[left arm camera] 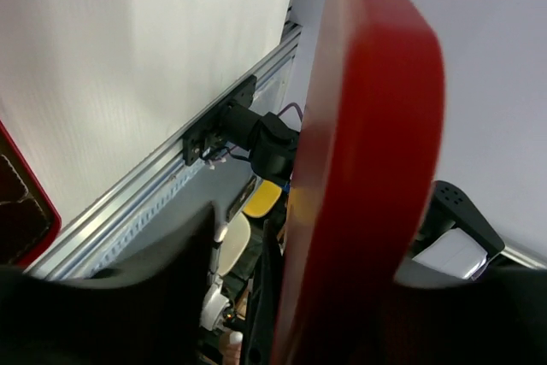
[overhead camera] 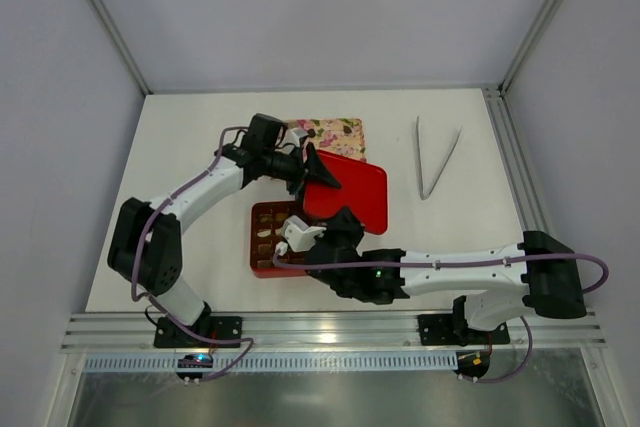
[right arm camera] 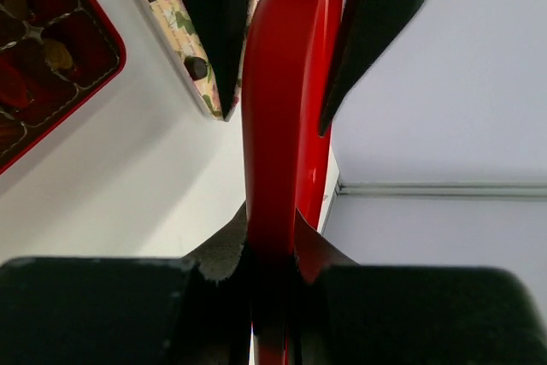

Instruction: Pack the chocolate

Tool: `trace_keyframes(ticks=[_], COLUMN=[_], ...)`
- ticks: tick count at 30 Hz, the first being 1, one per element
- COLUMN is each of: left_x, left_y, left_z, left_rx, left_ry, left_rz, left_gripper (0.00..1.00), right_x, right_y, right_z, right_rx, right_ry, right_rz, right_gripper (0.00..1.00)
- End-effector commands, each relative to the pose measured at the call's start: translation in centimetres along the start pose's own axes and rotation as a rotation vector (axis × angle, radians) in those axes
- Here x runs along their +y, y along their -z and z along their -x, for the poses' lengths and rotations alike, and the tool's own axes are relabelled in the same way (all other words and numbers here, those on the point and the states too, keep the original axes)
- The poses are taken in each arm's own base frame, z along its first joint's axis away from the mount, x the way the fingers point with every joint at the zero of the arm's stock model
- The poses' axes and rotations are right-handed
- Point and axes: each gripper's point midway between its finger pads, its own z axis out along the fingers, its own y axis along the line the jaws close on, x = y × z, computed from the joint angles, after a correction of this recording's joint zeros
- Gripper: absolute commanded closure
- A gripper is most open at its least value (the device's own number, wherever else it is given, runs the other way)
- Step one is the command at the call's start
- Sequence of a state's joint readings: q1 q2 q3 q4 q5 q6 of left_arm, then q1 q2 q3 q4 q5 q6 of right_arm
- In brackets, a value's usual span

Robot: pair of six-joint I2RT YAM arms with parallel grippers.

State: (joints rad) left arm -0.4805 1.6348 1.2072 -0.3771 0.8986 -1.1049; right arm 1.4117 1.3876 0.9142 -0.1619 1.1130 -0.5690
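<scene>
The red box lid (overhead camera: 350,192) is tilted above the table, its broad face up, held from one side. My left gripper (overhead camera: 318,175) is opening at its far-left edge, and my right gripper (overhead camera: 335,230) is shut on its near edge. In the right wrist view the lid (right arm camera: 286,126) runs up from my right gripper (right arm camera: 272,254) to the left gripper (right arm camera: 291,49). In the left wrist view the lid (left arm camera: 367,168) fills the left gripper (left arm camera: 333,297). The open red box (overhead camera: 258,247) holds chocolate pieces (right arm camera: 58,55) in its brown insert. Dark chocolates (right arm camera: 196,67) lie on the floral tray (right arm camera: 167,6).
The floral tray (overhead camera: 335,131) lies at the back, behind the lid. Metal tongs (overhead camera: 436,159) lie at the right of the table. An aluminium rail (overhead camera: 330,329) runs along the near edge, and frame posts stand at the back corners.
</scene>
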Motion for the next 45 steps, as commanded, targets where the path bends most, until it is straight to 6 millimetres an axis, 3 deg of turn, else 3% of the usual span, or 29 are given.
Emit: trace_keyframes(ticks=[1, 2, 4, 7, 17, 22, 23, 24, 25, 26, 27, 28, 29, 30, 31, 33, 34, 37, 38, 39, 40, 41, 43, 45], left_x=[-2.1, -2.1, -2.4, -2.6, -2.4, -3.0, -2.9, -3.1, -3.1, -3.0, -2.9, -2.7, -2.4, -2.0, -2.0, -0.7, -0.4, 1.3, 1.6, 2.5, 3.1, 3.8, 4.9, 6.4], left_y=[1.1, 1.2, 1.5, 2.4, 7.7, 11.0, 11.9, 12.8, 13.4, 14.1, 15.0, 15.4, 15.8, 16.2, 17.2, 18.4, 20.0, 22.3, 22.9, 23.2, 23.5, 23.7, 23.5, 23.2], left_z=[-0.8, -0.6, -0.1, 1.1, 7.0, 9.7, 10.2, 10.5, 10.6, 10.8, 10.6, 10.5, 10.3, 9.8, 9.6, 8.9, 8.6, 7.9, 7.2, 6.8, 6.5, 6.1, 5.4, 4.8], left_rx=[0.009, 0.003, -0.019, -0.078, -0.279, -0.411, -0.449, -0.497, -0.524, -0.558, -0.605, -0.629, -0.648, -0.662, -0.717, -0.758, -0.831, -0.928, -0.950, -0.951, -0.958, -0.964, -0.945, -0.928], left_ry=[-0.047, -0.055, -0.067, -0.096, -0.126, -0.165, -0.166, -0.178, -0.202, -0.219, -0.227, -0.238, -0.268, -0.268, -0.285, -0.305, -0.315, -0.318, -0.321, -0.315, -0.308, -0.302, -0.303, -0.293], left_rz=[-0.045, -0.045, -0.047, -0.046, -0.064, -0.062, -0.056, -0.042, -0.030, -0.011, 0.031, 0.058, 0.085, 0.114, 0.153, 0.243, 0.300, 0.426, 0.446, 0.484, 0.511, 0.534, 0.558, 0.580], left_gripper=[0.50, 0.34, 0.17, 0.07, 0.01, 0.02, 0.02, 0.02, 0.02, 0.02, 0.02, 0.02, 0.02, 0.02, 0.02, 0.02, 0.02, 0.02, 0.02, 0.02, 0.02, 0.02, 0.02, 0.02], right_x=[-3.3, -3.6, -4.0, -4.7, -4.3, -3.7, -5.0, -4.5, -6.6, -7.1, -6.7, -7.4, -9.6, -10.2, -9.9, -10.5, -10.3, -8.8, -8.0, -7.7, -8.8, -7.0, -7.1, -5.4], right_y=[0.6, 0.7, 0.8, 1.1, 1.6, 1.6, 1.7, 1.8, 1.7, 1.8, 2.3, 2.5, 2.0, 1.7, 2.3, 1.1, 1.6, 0.0, 0.3, 0.3, -0.5, -0.5, -1.0, -1.2], right_z=[0.4, 0.4, 0.3, 0.1, -1.1, -1.4, -1.3, -0.5, 0.0, 0.9, 2.5, 3.4, 3.9, 4.3, 6.0, 6.3, 8.1, 8.3, 9.4, 9.9, 11.0, 10.7, 11.9, 11.7], right_rx=[0.009, 0.007, 0.012, 0.018, 0.038, 0.053, 0.067, 0.047, 0.051, 0.029, -0.021, -0.048, -0.063, -0.075, -0.131, -0.121, -0.187, -0.162, -0.234, -0.216, -0.316, -0.298, -0.347, -0.331], right_ry=[-0.053, -0.052, -0.056, -0.063, -0.088, -0.235, -0.273, -0.328, -0.444, -0.519, -0.595, -0.665, -0.797, -0.862, -0.925, -1.085, -1.138, -1.369, -1.412, -1.510, -1.552, -1.581, -1.689, -1.753], right_rz=[-0.108, -0.112, -0.121, -0.134, -0.069, 0.067, 0.091, 0.179, 0.198, 0.258, 0.381, 0.439, 0.447, 0.476, 0.598, 0.679, 0.796, 0.975, 1.096, 1.159, 1.184, 1.260, 1.338, 1.404], right_gripper=[0.96, 0.96, 0.96, 0.96, 0.96, 0.96, 0.96, 0.96, 0.96, 0.96, 0.96, 0.96, 0.96, 0.96, 0.96, 0.96, 0.96, 0.96, 0.96, 0.96, 0.96, 0.96, 0.96, 0.96])
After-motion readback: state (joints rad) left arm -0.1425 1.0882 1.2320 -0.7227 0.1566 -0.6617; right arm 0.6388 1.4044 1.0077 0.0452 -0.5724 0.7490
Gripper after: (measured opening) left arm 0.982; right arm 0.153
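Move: The right hand grips the near rim of the red lid, whose middle is about 5 cm ahead and 2 cm below. The chocolate box it is bound for lies some 14 cm to its left, 1 cm farther out and 17 cm down; the flowered tray is 24 cm ahead, 8 cm left, 20 cm down. From the left hand, the lid's middle is about 5 cm right, 2 cm back and 2 cm below, and the box 8 cm left, 4 cm back and 17 cm below. Forward and left, about 10 cm each way, the left hand draws off the lid, its loosening fingers opening wide, then goes on left, back and up. The right hand keeps its pinch, shifts a little right, then rises some 12 cm, rolling over hard as its fingers swing from forward to leftward, and moves left and slightly forward towards the box while sinking about 9 cm. ##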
